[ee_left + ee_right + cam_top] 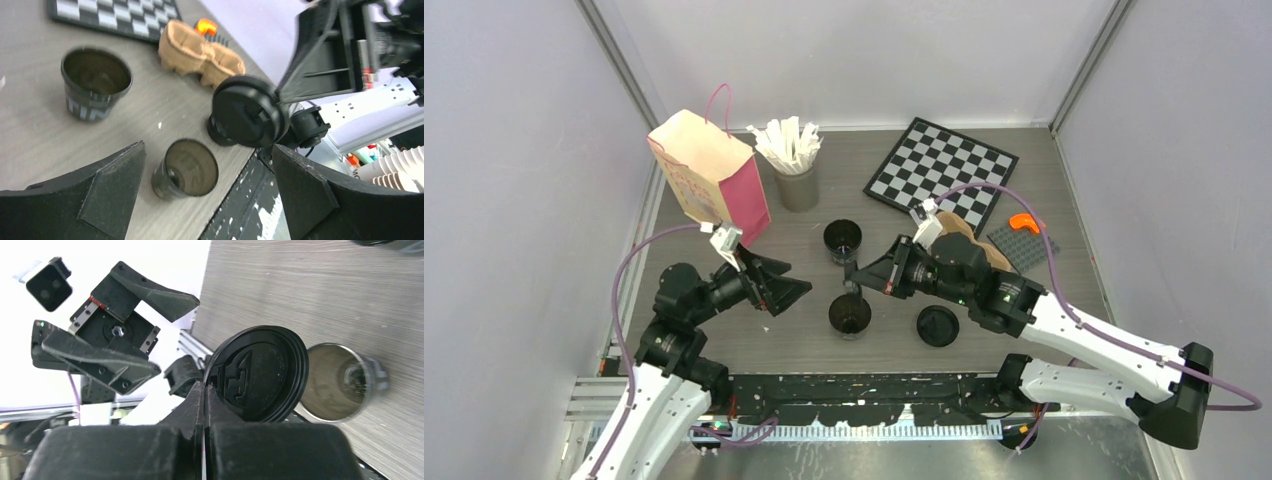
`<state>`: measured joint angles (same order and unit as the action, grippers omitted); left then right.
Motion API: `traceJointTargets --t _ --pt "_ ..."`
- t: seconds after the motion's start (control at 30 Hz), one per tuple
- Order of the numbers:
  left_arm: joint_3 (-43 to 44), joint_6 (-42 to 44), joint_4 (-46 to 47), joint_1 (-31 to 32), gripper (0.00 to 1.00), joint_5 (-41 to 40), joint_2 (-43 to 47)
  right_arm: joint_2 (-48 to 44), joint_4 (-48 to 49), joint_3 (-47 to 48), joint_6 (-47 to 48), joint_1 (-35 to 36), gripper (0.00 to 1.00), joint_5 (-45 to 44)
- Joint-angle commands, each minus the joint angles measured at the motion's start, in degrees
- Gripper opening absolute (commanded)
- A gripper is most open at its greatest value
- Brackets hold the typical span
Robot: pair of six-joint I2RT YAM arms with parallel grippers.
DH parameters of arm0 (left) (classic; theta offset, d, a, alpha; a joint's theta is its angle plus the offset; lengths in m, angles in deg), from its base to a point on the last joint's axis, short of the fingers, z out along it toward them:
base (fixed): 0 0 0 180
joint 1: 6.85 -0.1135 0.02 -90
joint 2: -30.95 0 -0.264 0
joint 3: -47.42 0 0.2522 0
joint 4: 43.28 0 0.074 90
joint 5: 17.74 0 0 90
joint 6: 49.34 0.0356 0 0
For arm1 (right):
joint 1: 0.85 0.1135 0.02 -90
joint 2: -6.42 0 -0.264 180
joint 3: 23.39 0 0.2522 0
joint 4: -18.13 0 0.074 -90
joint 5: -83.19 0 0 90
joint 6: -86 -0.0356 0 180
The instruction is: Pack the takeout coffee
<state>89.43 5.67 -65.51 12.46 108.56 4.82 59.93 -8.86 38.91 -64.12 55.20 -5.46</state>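
Note:
Two small dark plastic cups stand open on the table: one farther back [842, 240] [95, 80] and one nearer [850, 315] [185, 170] [340, 382]. My right gripper [854, 275] [205, 385] is shut on the rim of a round black lid [257, 372] [247, 110], held on edge just above and beside the nearer cup. Another black lid [938, 326] lies flat to the right of that cup. My left gripper [789, 285] [208, 146] is open and empty, left of the nearer cup and facing it.
A pink and cream paper bag [714, 180] stands at the back left, next to a grey cup of white stirrers [796, 185]. A chessboard [941, 168] lies at the back. The brown pulp carrier [200, 50] and a grey plate with an orange piece [1022, 240] sit behind my right arm.

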Motion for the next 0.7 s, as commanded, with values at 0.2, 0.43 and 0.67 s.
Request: traceJointTargets --t 0.2,0.43,0.67 --pt "1.0 13.3 18.2 4.0 1.0 3.1 -0.8 4.6 13.0 1.7 -7.7 0.4 0.0 8.3" --pt "0.2 23.1 18.5 4.7 1.0 12.3 0.8 3.6 15.3 2.3 -8.0 0.5 0.0 10.1" --pt "0.8 23.7 22.7 5.8 1.0 17.1 -2.3 3.1 16.3 2.8 -7.5 0.4 0.0 12.2"
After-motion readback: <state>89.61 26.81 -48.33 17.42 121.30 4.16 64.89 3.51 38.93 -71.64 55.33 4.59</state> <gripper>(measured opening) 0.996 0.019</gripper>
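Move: The black lid stands on edge in my right fingertips, its middle some 3 cm below that hand point and about 1 cm ahead and to the left. From my open left hand it is about 9 cm to the right, level ahead and roughly 1 cm lower. The near cup stands about 16 cm below my right hand, 1 cm ahead and 2 cm left; the far cup is 17 cm beyond the near cup and 1 cm farther left. I bring both hands together above the near cup for a handover. My left hand, fingers kept wide open, rises about 5 cm while easing back and right, its wrist rolling some 35 degrees to set the fingers either side of the lid's line. My right keeps its pinch on the lid's edge and carries it nearly 4 cm left and 3 cm up, drifting slightly back. ##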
